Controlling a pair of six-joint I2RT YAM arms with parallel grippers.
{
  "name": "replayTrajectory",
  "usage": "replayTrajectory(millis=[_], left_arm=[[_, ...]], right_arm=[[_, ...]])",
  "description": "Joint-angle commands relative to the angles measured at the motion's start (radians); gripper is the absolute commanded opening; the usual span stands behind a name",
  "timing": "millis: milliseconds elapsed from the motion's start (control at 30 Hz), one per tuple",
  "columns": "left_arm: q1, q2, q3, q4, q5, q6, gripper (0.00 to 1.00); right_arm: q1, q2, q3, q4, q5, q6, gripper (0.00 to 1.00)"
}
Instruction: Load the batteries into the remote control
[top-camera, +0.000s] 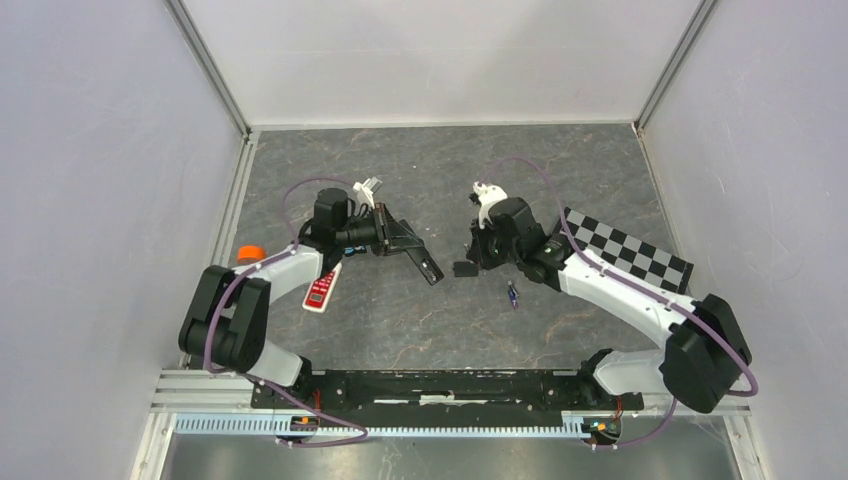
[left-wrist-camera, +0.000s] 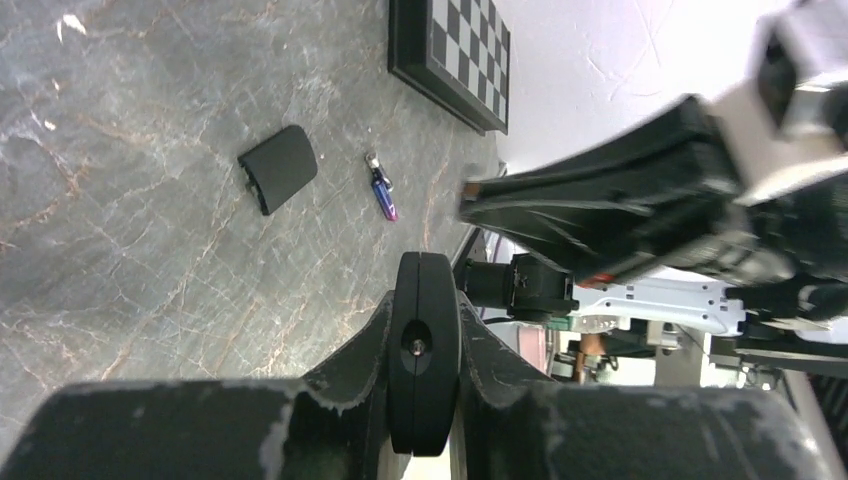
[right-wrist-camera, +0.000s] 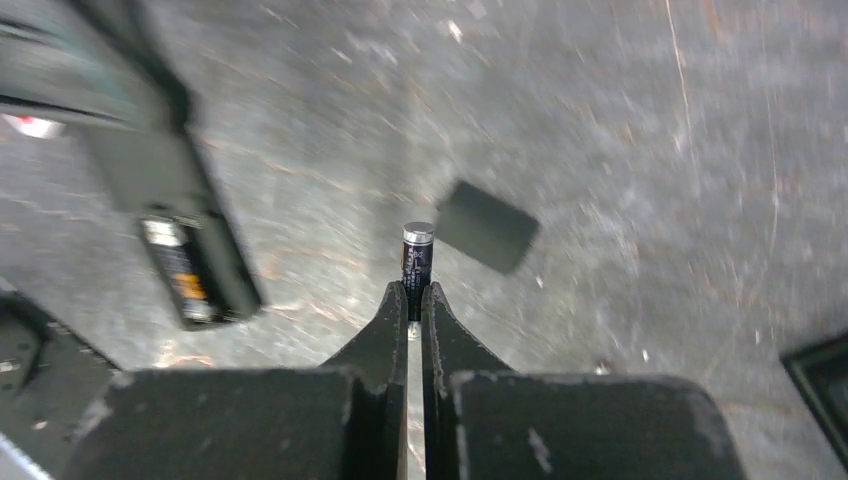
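My left gripper is shut on the black remote control and holds it above the table. The left wrist view shows that remote end-on, pinched between my fingers. My right gripper is shut on a slim dark battery, whose silvery end sticks out past the fingertips. It hovers to the right of the remote, whose back is open and shows an orange-marked patch. A small blue and purple object lies on the table below the right gripper; it also shows in the left wrist view.
The black battery cover lies on the table between the arms, also seen at cover. A red and white remote lies by the left arm. A checkerboard sits at the right, an orange cap at the left.
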Motion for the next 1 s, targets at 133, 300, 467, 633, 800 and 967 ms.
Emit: replayTrajectory(millis=[133,300,467,633,800,967], left_arm=[[-0.013,0.072,0.038,0.135,0.070,-0.115,0.02],[-0.013,0.092,0.041,0.173,0.053,-0.146,0.02],[-0.013,0.114,0.040,0.228,0.043,-0.187,0.02],[-0.013,0.122,0.045,0.228,0.034,-0.194,0.02],[-0.013,0.129,0.051,0.229,0.029,-0.202,0.02],[-0.013,0.133,0.056,0.229,0.023,-0.211,0.02]], right_arm=[[0.015,-0.018,0.158,0.081,-0.237,-0.090,0.00],[0.035,-0.002,0.179,0.063,-0.296,-0.110,0.00],[0.047,0.034,0.198,0.021,-0.311,-0.143,0.00],[0.054,0.057,0.202,0.007,-0.294,-0.158,0.00],[0.069,0.078,0.212,-0.019,-0.289,-0.179,0.01],[0.080,0.090,0.204,-0.017,-0.279,-0.180,0.02]])
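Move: The right hand already pinches a battery; the open bay of the black remote control, with one battery in it, lies about 10 cm to its left, 3 cm back and 3 cm higher. The battery cover lies on the table about 10 cm below this hand, 3 cm ahead and 2 cm left; the loose batteries are 9 cm right, 3 cm back, equally low. From the left hand, gripping the remote, the held battery is some 13 cm right, 1 cm back and 7 cm lower. Still pinching the battery, the right hand brings it to the remote's open bay: it swings left and up, rising about 7 cm, then sinks some 3.5 cm while easing back, ending about 7 cm farther left and turned roughly 20 degrees counter-clockwise. The left hand keeps its hold on the remote, first dipping a centimetre, then drifting 1.5 cm forward and slightly right to meet it. ##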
